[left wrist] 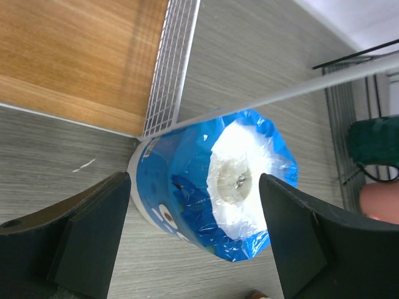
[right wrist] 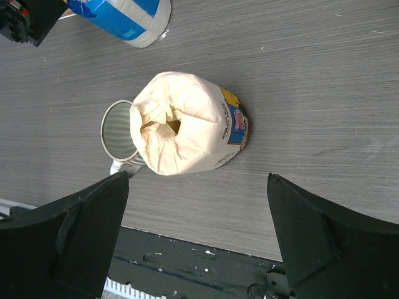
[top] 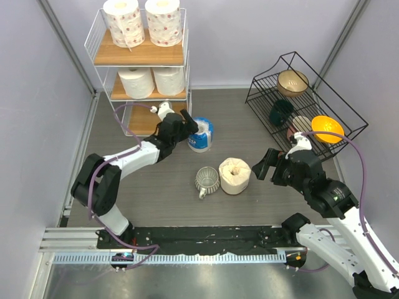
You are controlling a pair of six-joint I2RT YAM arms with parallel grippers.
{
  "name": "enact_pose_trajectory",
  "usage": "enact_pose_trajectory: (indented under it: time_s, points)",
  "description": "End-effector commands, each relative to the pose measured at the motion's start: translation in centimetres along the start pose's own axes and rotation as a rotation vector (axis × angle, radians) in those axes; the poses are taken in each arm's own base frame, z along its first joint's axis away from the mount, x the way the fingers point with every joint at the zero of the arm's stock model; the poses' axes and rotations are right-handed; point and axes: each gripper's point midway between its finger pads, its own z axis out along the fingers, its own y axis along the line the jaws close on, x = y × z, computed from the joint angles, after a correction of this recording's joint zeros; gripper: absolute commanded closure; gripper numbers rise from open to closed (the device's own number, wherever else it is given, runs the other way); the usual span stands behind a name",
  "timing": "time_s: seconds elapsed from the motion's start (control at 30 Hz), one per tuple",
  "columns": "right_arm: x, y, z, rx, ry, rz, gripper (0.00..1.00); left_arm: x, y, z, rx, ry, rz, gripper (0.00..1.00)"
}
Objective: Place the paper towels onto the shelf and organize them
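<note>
The shelf (top: 142, 57) stands at the back left. Two red-dotted rolls (top: 144, 22) are on its top board and two white rolls (top: 153, 81) on the middle one. The blue-wrapped roll (top: 201, 134) stands on the table beside the shelf's right foot. My left gripper (top: 189, 128) is open, and in the left wrist view (left wrist: 194, 237) the blue roll (left wrist: 206, 187) sits between its spread fingers, apart from both. The cream ragged roll (top: 234, 175) stands mid-table. My right gripper (top: 260, 165) is open and empty just right of it; in its wrist view (right wrist: 196, 230) the cream roll (right wrist: 187, 124) lies ahead.
A grey ribbed mug (top: 207, 179) touches the cream roll's left side. A black wire rack (top: 305, 99) with bowls stands at the back right. The shelf's bottom board (left wrist: 75, 56) and white wire side (left wrist: 168, 68) are close behind the blue roll.
</note>
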Motion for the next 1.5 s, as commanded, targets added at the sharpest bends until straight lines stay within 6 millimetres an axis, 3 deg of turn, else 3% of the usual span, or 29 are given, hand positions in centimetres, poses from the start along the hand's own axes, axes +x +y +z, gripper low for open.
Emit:
enact_pose_trajectory:
  time_s: [0.0,0.23,0.7,0.8,0.93,1.0,1.1,1.13,1.17,1.23,1.3,1.33,1.37,1.47]
  points:
    - [-0.5,0.1,-0.3,-0.006,-0.030,-0.004,0.02,-0.6,-1.1,0.4,-0.021,-0.047,0.054,0.12]
    - [-0.5,-0.4,-0.9,0.005,-0.038,-0.005,0.02,1.0,-1.2,1.8,-0.063,-0.030,0.095,0.14]
    - [-0.5,-0.6,-1.2,0.010,-0.040,-0.010,0.02,2.3,0.8,3.0,-0.172,-0.012,0.148,0.33]
    - [-0.5,-0.6,-1.3,0.011,-0.041,-0.008,0.02,3.4,1.0,3.5,-0.165,0.026,0.161,0.38]
    - [-0.6,-0.7,-1.7,0.015,-0.046,-0.010,0.02,4.6,1.2,3.8,-0.144,0.051,0.145,0.54]
    - [-0.8,-0.8,-1.8,0.018,-0.052,-0.010,0.02,4.8,1.1,3.6,-0.133,0.060,0.139,0.57]
    - [-0.7,-0.8,-1.8,0.019,-0.048,-0.014,0.02,4.6,1.1,2.4,-0.114,0.064,0.118,0.60]
    - [-0.6,-0.8,-1.7,0.020,-0.044,-0.015,0.02,5.3,2.2,1.8,-0.127,0.079,0.122,0.60]
    - [-0.7,-0.8,-1.7,0.020,-0.044,-0.013,0.02,4.2,1.6,0.6,-0.104,0.059,0.104,0.60]
    - [-0.6,-0.9,-1.6,0.027,-0.043,-0.016,0.02,4.6,3.6,-0.9,-0.136,0.055,0.097,0.60]
    - [-0.6,-0.7,-1.4,0.021,-0.040,-0.020,0.02,3.3,4.5,-2.7,-0.152,0.027,0.052,0.59]
    - [-0.6,-0.7,-1.3,0.022,-0.037,-0.022,0.02,4.0,6.3,-3.4,-0.180,0.041,0.051,0.59]
    - [-0.5,-0.7,-1.2,0.023,-0.033,-0.023,0.02,2.8,6.3,-4.3,-0.166,0.011,0.024,0.60]
    - [-0.6,-0.6,-1.1,0.019,-0.033,-0.024,0.02,1.6,7.4,-5.9,-0.170,-0.030,-0.018,0.60]
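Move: The blue-wrapped roll's middle lies about 5 cm right, 2 cm ahead of and 8 cm below the left hand. From that hand, the bottom shelf is some 13 cm left, 6 ahead and 11 down; the mug 15 back, 7 right and 11 down; the paper-wrapped roll 14 back, 15 right and 9 down. From the right hand, the blue-wrapped roll is roughly 24 cm ahead, 23 left and 15 down. Left hand sinks about 4 cm, pinches the blue-wrapped roll's left wall, then drags it back and left 8 cm. ##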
